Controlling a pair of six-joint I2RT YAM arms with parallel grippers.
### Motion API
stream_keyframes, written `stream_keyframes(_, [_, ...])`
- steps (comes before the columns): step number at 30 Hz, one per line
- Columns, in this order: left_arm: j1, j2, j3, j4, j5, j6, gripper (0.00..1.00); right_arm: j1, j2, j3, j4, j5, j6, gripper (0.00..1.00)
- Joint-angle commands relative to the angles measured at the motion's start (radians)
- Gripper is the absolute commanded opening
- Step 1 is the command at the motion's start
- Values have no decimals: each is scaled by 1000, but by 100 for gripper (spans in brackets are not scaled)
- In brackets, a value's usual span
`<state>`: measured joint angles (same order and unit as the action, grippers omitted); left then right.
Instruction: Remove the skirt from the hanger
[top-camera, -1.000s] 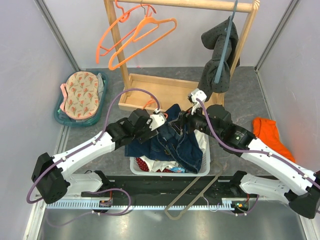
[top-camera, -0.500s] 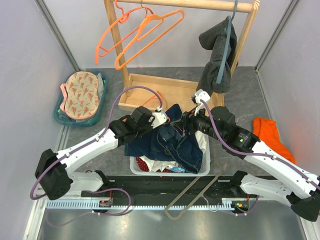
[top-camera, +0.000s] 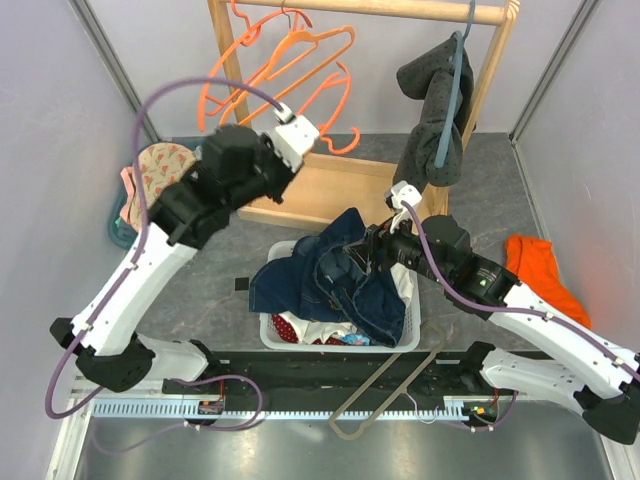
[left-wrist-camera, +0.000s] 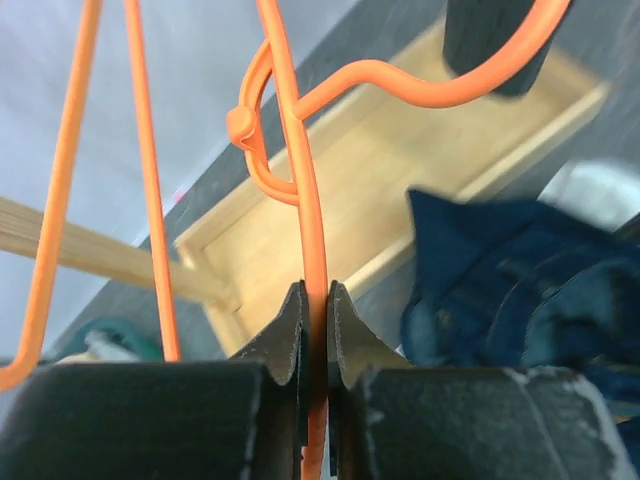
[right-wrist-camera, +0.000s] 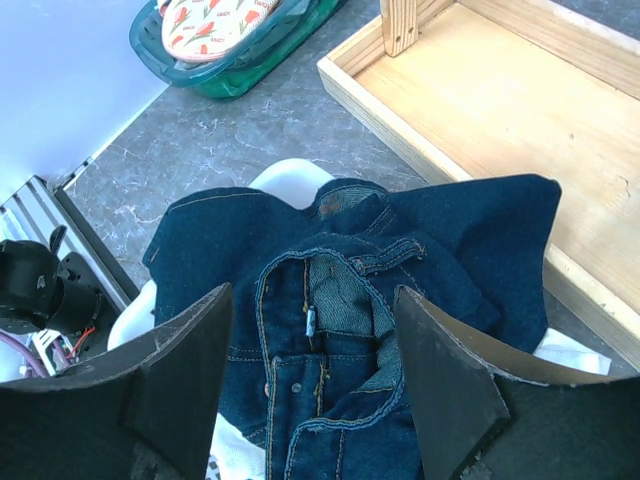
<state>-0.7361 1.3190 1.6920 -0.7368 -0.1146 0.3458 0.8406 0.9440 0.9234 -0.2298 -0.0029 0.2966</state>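
My left gripper (top-camera: 300, 135) is raised near the wooden rack and is shut on the thin bar of an orange hanger (top-camera: 338, 120). In the left wrist view the jaws pinch that hanger (left-wrist-camera: 300, 180) at my left gripper (left-wrist-camera: 315, 300), and its hook curls above. The hanger carries no garment. A strip of dark red, white-dotted skirt (top-camera: 288, 326) shows at the front of the white basket (top-camera: 412, 330), under a dark blue denim garment (top-camera: 340, 285). My right gripper (top-camera: 365, 245) hovers open over the denim (right-wrist-camera: 330, 300), with nothing between its jaws (right-wrist-camera: 312, 330).
Other orange hangers (top-camera: 250, 70) hang on the rail. A grey dotted garment (top-camera: 435, 110) hangs on a grey-blue hanger at the right. The rack's wooden base tray (top-camera: 340, 185) lies behind the basket. A teal basket (top-camera: 118, 232) stands left; an orange cloth (top-camera: 540, 270) lies right.
My left gripper shut on the orange hanger at the basket and carried it up and back towards the rack. The right gripper stayed open over the denim.
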Motion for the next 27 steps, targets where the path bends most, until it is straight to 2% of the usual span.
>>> stream_keyframes(1, [116, 98, 158, -197, 416, -217, 2, 2, -31, 14, 32, 12, 10, 72])
stream_keyframes(3, [191, 149, 248, -246, 530, -293, 2, 3, -36, 20, 32, 7, 15, 72])
stream_keyframes(4, [214, 178, 296, -274, 646, -318, 2, 2, -36, 23, 32, 6, 16, 72])
stream_keyframes(5, [254, 265, 355, -303, 703, -370, 2, 2, -36, 26, 32, 6, 18, 72])
stream_keyframes(6, [271, 305, 480, -331, 754, -393, 2, 3, -36, 26, 32, 6, 21, 72])
stream_keyframes(7, [286, 339, 520, -348, 861, -409, 2, 3, -37, 26, 32, 6, 24, 72])
stream_keyframes(9, [316, 388, 587, -332, 915, -432, 2, 0, -43, 17, 33, 6, 29, 72])
stream_keyframes(10, [328, 410, 616, -323, 999, -444, 2, 3, -47, 14, 37, 4, 35, 72])
stream_keyframes(17, [394, 525, 822, -119, 1073, -626, 2, 3, -53, -26, 43, 4, 59, 72])
stream_keyframes(23, [428, 554, 789, 192, 986, -840, 2, 2, -30, -64, 86, -22, 91, 71])
stream_keyframes(27, [448, 603, 804, 263, 917, -918, 2, 3, -21, -72, 99, -26, 105, 71])
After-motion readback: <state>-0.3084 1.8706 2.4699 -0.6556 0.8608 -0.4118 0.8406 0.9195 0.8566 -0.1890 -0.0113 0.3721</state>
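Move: The bare orange hanger is already pinched in the left hand; the rail spot it is being taken to lies roughly 18 cm ahead, 5 cm right and 18 cm above. Two empty hangers hang about 14 cm ahead, 6 cm left and 8 cm up; the grey garment about 12 cm ahead, 28 cm right and 3 cm lower. From the open right hand, that rail spot is some 27 cm ahead, 8 cm left and 28 cm up. The orange hanger, kept pinched in the left fingers, is carried towards the rail beside the empty hangers: first about 4 cm forward and as much right at nearly one height, then some 10 cm up with a little more forward. Meanwhile the wrist rolls and swings clockwise, leaving the fingers pointing mostly rightward and about level. ##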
